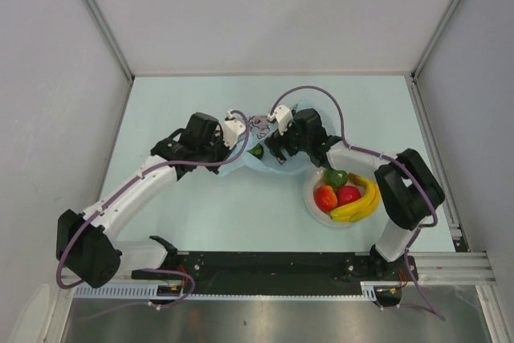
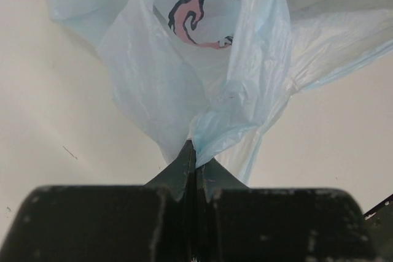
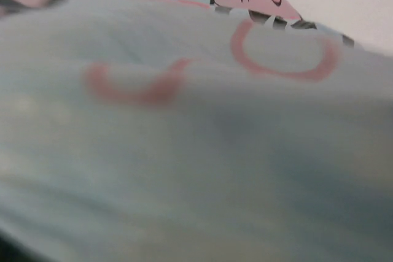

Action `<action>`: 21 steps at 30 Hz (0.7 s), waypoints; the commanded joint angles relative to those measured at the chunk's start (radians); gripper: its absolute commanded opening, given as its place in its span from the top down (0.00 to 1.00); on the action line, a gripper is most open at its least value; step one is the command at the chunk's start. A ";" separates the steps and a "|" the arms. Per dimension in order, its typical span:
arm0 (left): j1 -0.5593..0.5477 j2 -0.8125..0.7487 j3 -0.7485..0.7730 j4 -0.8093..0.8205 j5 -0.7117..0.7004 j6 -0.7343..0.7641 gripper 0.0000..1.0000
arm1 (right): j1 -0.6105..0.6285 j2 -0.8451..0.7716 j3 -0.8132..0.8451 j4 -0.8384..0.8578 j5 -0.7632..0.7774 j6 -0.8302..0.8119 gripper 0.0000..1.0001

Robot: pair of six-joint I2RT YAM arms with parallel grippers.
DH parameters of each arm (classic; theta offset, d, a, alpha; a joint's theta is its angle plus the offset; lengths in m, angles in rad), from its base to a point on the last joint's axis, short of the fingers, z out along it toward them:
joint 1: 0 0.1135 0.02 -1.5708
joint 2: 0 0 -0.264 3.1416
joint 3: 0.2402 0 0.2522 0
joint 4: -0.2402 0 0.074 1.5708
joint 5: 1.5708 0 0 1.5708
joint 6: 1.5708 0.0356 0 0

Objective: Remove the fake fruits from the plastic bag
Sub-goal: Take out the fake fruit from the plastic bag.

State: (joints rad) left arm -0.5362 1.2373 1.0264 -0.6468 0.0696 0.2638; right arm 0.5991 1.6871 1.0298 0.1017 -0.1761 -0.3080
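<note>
The light-blue plastic bag (image 1: 277,168) lies bunched between my two grippers at the table's middle. My left gripper (image 1: 242,149) is shut on a gathered fold of the bag; in the left wrist view the film (image 2: 184,78) rises from the closed gripper (image 2: 194,146). My right gripper (image 1: 271,153) is pushed into the bag from the right. Bag film (image 3: 196,151) fills its wrist view and hides its fingers. A dark green fruit (image 1: 256,151) shows in the bag between the grippers. A banana (image 1: 361,206), two red fruits (image 1: 326,198) and a green one (image 1: 336,177) lie on the plate.
The round white plate (image 1: 312,205) stands right of the bag, just under the right arm's forearm. White walls enclose the table on the left, back and right. The arm bases and a black rail run along the near edge.
</note>
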 commanded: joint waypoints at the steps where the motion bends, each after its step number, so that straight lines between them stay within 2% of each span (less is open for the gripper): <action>1: 0.007 0.004 0.018 0.001 0.036 0.015 1.00 | -0.010 0.086 0.070 0.110 0.078 0.024 0.00; 8: 0.007 0.004 0.017 0.004 0.042 0.017 1.00 | -0.036 0.215 0.170 0.145 0.101 0.018 0.00; 11: 0.007 0.010 0.024 0.004 0.044 0.017 1.00 | -0.038 0.250 0.202 0.118 0.069 -0.002 0.04; 15: 0.010 0.022 0.034 0.012 0.052 0.009 1.00 | -0.050 0.267 0.220 0.076 -0.049 -0.020 0.25; 21: 0.013 0.050 0.055 0.015 0.068 -0.003 1.00 | -0.050 0.281 0.231 0.018 -0.121 -0.046 0.32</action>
State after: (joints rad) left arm -0.5323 1.2770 1.0294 -0.6529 0.1093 0.2630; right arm 0.5537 1.9511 1.2236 0.1455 -0.2211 -0.3206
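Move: Some 5 cm to the right hand's left, 3 cm ahead and 6 cm below it, a green fruit shows in the bag. The bag edge pinched by the left hand is about 15 cm left of the right hand, 8 cm back and a little higher. The plate of fruit lies roughly 18 cm to the right hand's right, 11 cm back and 8 cm down. From the left hand, the green fruit is about 10 cm ahead, 11 cm right and 11 cm below. Reaching on inside the bag with fingers wide open, the right hand pushes forward about 6 cm while sinking some 4 cm, towards the green fruit. It then edges a couple of centimetres left as its fingers begin to close, ending still well open. The left hand keeps its pinch on the bag's edge, settling about 1 cm lower. ##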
